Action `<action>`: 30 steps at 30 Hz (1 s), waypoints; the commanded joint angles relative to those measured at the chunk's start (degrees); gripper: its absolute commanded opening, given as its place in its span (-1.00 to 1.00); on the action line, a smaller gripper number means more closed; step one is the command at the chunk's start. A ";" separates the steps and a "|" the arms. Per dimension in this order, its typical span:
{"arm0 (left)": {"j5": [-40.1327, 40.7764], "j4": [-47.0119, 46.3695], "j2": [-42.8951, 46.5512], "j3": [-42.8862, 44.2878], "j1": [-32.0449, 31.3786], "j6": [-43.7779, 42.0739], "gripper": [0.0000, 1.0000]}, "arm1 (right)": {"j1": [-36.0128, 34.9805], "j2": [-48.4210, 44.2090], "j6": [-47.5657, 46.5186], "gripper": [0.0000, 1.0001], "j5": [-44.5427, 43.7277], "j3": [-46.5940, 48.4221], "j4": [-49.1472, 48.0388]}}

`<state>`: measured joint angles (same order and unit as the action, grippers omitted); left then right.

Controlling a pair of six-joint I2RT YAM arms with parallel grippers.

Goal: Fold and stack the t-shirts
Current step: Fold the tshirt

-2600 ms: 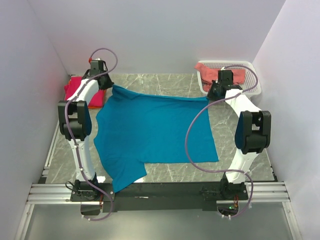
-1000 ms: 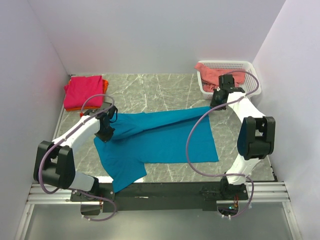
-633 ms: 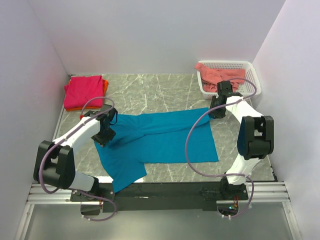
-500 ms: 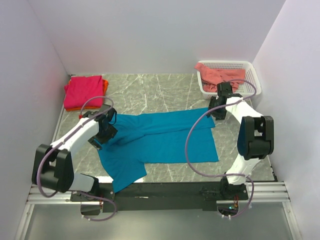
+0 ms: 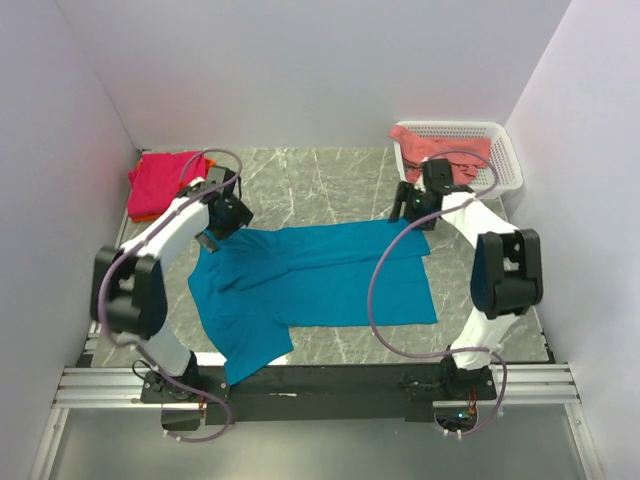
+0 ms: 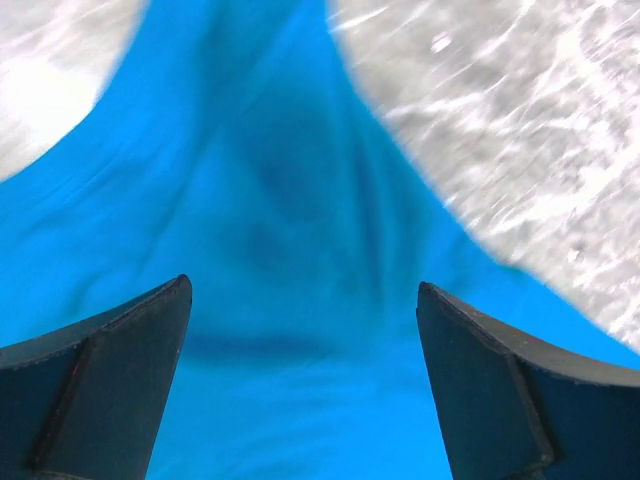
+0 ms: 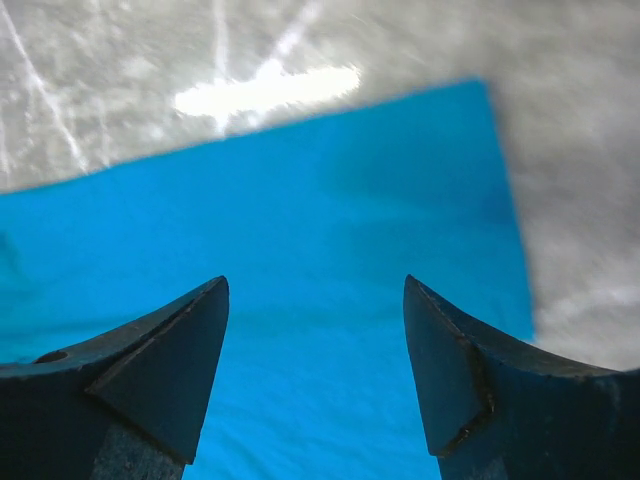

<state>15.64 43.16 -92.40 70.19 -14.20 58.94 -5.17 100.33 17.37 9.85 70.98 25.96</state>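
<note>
A teal-blue t-shirt [image 5: 320, 280] lies on the marble table, its far part folded over toward me and one sleeve hanging over the near edge. Above the shirt's far left corner hovers my left gripper [image 5: 228, 215], open. The left wrist view shows teal cloth [image 6: 290, 200] under my left gripper [image 6: 303, 285], with nothing between its fingers. My right gripper [image 5: 408, 205] is open over the far right corner. My right gripper [image 7: 315, 280] looks down on flat teal cloth [image 7: 300, 200]. A folded magenta-pink shirt [image 5: 160, 180] rests on an orange one [image 5: 141, 213] at far left.
A white mesh basket [image 5: 503, 152] stands at the far right with a salmon-pink shirt [image 5: 432, 148] draped in it. White walls close in the left, right and back. Bare marble [image 5: 320, 185] shows beyond the teal shirt.
Both grippers have opened and let go of the teal shirt's far edge, which now lies folded over. The left arm swung back toward the far left; the right gripper lifted slightly.
</note>
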 commanded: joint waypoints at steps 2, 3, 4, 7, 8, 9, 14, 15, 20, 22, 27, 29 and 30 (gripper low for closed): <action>-4.39 -7.29 -8.83 6.35 2.32 -4.71 0.99 | -1.68 5.92 1.97 0.54 0.26 6.53 -2.40; -3.95 -7.38 -10.42 8.19 2.59 -4.71 0.99 | -1.69 6.80 2.32 0.54 0.00 7.06 -2.49; -3.17 -7.56 -12.78 8.99 2.86 -4.53 0.99 | -1.69 8.46 2.58 0.54 -0.09 7.94 -2.31; -2.62 -8.70 -16.92 10.66 4.87 -5.32 0.99 | -1.69 11.36 2.94 0.54 -0.88 9.26 -1.26; -4.72 -9.83 -17.72 10.49 6.36 -5.58 0.99 | -1.69 11.81 3.20 0.54 -1.49 9.26 -1.26; -5.78 -10.89 -18.51 9.97 7.07 -5.85 0.99 | -1.69 12.25 3.46 0.54 -1.93 9.18 -1.17; -6.67 -10.64 -24.66 11.54 10.06 -6.20 0.99 | -1.42 14.27 4.34 0.54 -4.13 9.18 0.41; -6.93 -10.55 -25.19 11.81 10.50 -6.20 0.99 | -1.42 14.36 5.04 0.54 -4.31 8.83 0.41; -6.67 -10.12 -27.91 13.65 11.38 -5.85 0.99 | -0.55 13.57 7.59 0.55 -7.03 7.51 0.93; -6.94 -8.89 -30.45 16.81 11.73 -5.85 0.99 | 0.07 13.48 9.09 0.55 -8.44 7.16 1.38; -8.96 -7.12 -35.13 24.11 11.91 -7.17 0.99 | 1.39 14.01 9.09 0.49 -7.91 7.51 -0.02; -8.96 -6.07 -36.44 26.92 11.91 -7.08 0.99 | 1.30 14.19 8.48 0.50 -7.82 8.12 -0.46; -8.70 -5.63 -36.71 28.40 11.91 -7.17 0.99 | 1.39 14.27 8.13 0.51 -7.74 8.47 -0.73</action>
<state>8.21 37.28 -124.31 96.66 -2.72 52.84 -4.64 113.95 26.15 5.02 78.81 25.34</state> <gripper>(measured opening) 0.994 0.751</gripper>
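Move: From the left hand, the blue t-shirt's far left corner lies about 7 cm ahead, 3 cm to the left and 7 cm below; the red t-shirt stack is centred some 18 cm ahead and 19 cm left. For the right hand, the same shirt's far right corner is roughly 4 cm ahead, 4 cm to the right and 6 cm below, with the white basket centred about 21 cm farther out than the hand and 15 cm to its right. Fingers wide open, the left hand goes forward and about 7 cm down onto the shirt's far left corner, edging left, then stays low and pushes the cloth another 6 or 7 cm forward alongside the red stack. The right hand, still open, reaches some 3 cm forward and to the left while sinking about 5 cm onto the far right end, then stays down there, drifting slightly back to the right and turning about 10 degrees clockwise. ##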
